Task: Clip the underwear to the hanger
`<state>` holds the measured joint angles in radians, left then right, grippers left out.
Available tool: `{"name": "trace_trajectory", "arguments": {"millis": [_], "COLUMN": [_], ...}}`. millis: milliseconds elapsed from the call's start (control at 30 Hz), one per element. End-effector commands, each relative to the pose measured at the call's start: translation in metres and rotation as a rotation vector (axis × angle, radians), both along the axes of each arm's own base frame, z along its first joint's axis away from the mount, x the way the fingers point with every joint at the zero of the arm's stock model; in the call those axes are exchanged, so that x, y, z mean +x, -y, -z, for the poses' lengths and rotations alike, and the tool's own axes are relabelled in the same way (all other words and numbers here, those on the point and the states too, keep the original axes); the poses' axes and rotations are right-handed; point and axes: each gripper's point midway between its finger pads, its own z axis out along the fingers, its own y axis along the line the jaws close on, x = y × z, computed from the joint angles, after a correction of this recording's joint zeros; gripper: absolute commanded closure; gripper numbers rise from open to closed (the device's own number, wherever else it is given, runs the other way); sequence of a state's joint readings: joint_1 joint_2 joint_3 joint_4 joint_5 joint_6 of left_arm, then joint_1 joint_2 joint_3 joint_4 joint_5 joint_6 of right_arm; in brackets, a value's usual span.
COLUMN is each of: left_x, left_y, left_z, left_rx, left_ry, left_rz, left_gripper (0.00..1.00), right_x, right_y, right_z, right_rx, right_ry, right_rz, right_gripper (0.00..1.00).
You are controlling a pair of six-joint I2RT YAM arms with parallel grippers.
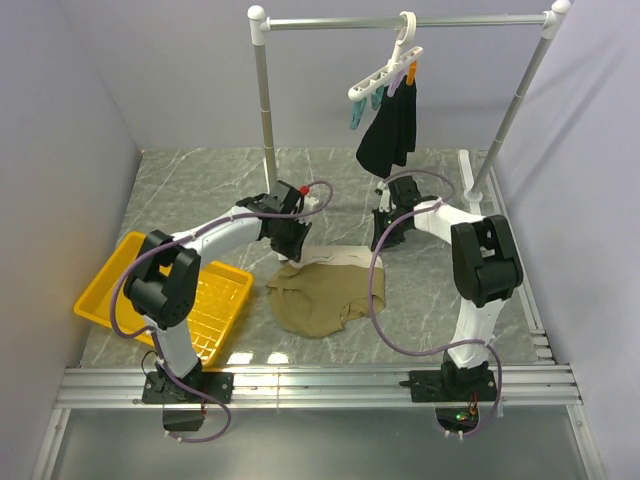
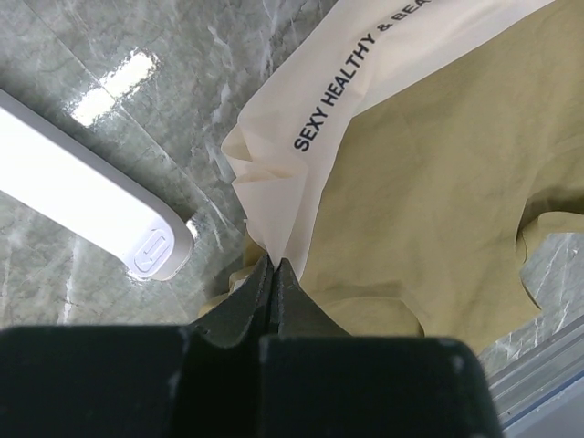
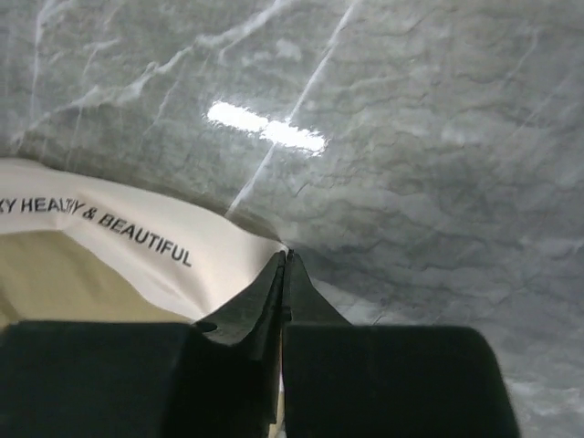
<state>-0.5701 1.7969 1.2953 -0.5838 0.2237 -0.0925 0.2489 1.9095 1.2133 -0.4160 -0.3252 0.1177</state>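
The tan underwear [image 1: 318,298] lies flat on the marble table between the two arms, its cream waistband printed with black letters [image 2: 315,128]. My left gripper [image 1: 292,245] is at the garment's far left corner, with its jaws shut on a fold of the waistband [image 2: 274,262]. Over at the far right corner, my right gripper [image 1: 386,238] is shut on the tip of the waistband [image 3: 286,255], whose lettered strip [image 3: 137,233] runs off to the left. The white hanger [image 1: 388,75] with its coloured clips hangs from the rail above, holding a black garment [image 1: 390,130].
A yellow basket [image 1: 215,300] sits at the near left beside the left arm. The silver rail [image 1: 400,20] stands on posts [image 1: 265,110] at the back, with a white foot bar [image 2: 82,196] on the table close to the left gripper. Grey walls enclose the table.
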Motion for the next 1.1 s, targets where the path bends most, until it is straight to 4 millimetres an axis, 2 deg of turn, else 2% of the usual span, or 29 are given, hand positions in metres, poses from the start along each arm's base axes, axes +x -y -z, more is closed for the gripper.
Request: {"name": "trace_trajectory", "arguments": {"millis": [0,33,100,133,200,233,300,333,400,433,500,533,600,633,667,700,733,767,800,900,933,1067], "left_x": [0.006,0.004,-0.004,-0.007,-0.016,-0.020,-0.033,-0.038,-0.045,-0.049,-0.057,-0.062,-0.074,-0.084,-0.092,-0.098,-0.106,-0.116,-0.126,-0.153,-0.164,-0.176], "left_y": [0.005,0.005,0.002,0.002,0.004,0.006,0.012,0.013,0.015,0.014,0.010,0.008,0.005,0.002,0.000,-0.002,-0.006,-0.005,-0.007,-0.002,-0.001,-0.001], "left_z": [-0.029,-0.040,-0.043,-0.054,-0.060,-0.073,-0.089,-0.105,-0.122,-0.138,-0.143,-0.158,-0.159,-0.173,-0.167,-0.170,-0.179,-0.174,-0.181,-0.184,-0.191,-0.209], "left_rx": [-0.072,-0.093,-0.112,-0.132,-0.169,-0.201,-0.273,-0.306,-0.341,-0.353,-0.365,-0.390,-0.406,-0.434,-0.433,-0.438,-0.448,-0.445,-0.461,-0.493,-0.516,-0.558], "left_ry": [0.055,0.077,0.091,0.122,0.127,0.150,0.152,0.187,0.233,0.301,0.338,0.390,0.409,0.464,0.467,0.490,0.540,0.538,0.564,0.557,0.565,0.575], "left_rz": [0.023,0.036,0.068,0.086,0.116,0.127,0.174,0.195,0.216,0.257,0.272,0.290,0.322,0.357,0.372,0.387,0.407,0.427,0.443,0.506,0.529,0.559], "left_gripper": [1.00,1.00,1.00,1.00,1.00,1.00,1.00,1.00,1.00,1.00,1.00,1.00,1.00,1.00,1.00,1.00,1.00,1.00,1.00,1.00,1.00,1.00], "right_x": [-0.009,-0.010,-0.022,-0.030,-0.040,-0.050,-0.064,-0.076,-0.090,-0.097,-0.106,-0.116,-0.125,-0.137,-0.143,-0.147,-0.160,-0.167,-0.181,-0.203,-0.216,-0.243], "right_y": [-0.004,-0.004,0.002,0.003,0.005,0.001,0.000,0.002,0.006,0.010,0.015,0.018,0.024,0.029,0.032,0.037,0.042,0.045,0.048,0.053,0.056,0.062], "right_z": [-0.023,-0.045,-0.057,-0.076,-0.094,-0.115,-0.134,-0.151,-0.165,-0.180,-0.194,-0.205,-0.212,-0.219,-0.222,-0.224,-0.231,-0.237,-0.244,-0.269,-0.280,-0.307], "right_rx": [0.043,0.063,0.078,0.097,0.110,0.148,0.171,0.177,0.161,0.153,0.135,0.129,0.105,0.093,0.081,0.057,0.046,0.036,0.033,0.040,0.044,0.065], "right_ry": [0.026,0.079,0.110,0.158,0.203,0.249,0.299,0.336,0.383,0.438,0.495,0.530,0.575,0.606,0.628,0.653,0.689,0.715,0.746,0.826,0.869,0.947], "right_rz": [-0.037,-0.043,-0.050,-0.062,-0.088,-0.118,-0.186,-0.204,-0.250,-0.261,-0.287,-0.293,-0.304,-0.304,-0.306,-0.303,-0.303,-0.304,-0.301,-0.286,-0.275,-0.237], "right_gripper": [1.00,1.00,1.00,1.00,1.00,1.00,1.00,1.00,1.00,1.00,1.00,1.00,1.00,1.00,1.00,1.00,1.00,1.00,1.00,1.00,1.00,1.00]}}
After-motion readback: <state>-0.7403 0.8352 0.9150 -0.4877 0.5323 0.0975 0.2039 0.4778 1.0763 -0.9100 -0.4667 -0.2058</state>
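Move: Each hand already pinches an end of the waistband just above the table. The spread underwear's middle lies about 7 cm back and 7 cm right of the left hand, and some 10 cm back and 11 cm left of the right hand. The hanger is roughly 15 cm ahead, 14 cm right and 32 cm above the left hand, and about 12 cm ahead, 4 cm left and 37 cm above the right. The yellow basket's middle is about 27 cm left and 10 cm back of the left hand. Both hands keep the waistband ends pinched, rising (left about 20 cm, right about 30) while drawing back. ##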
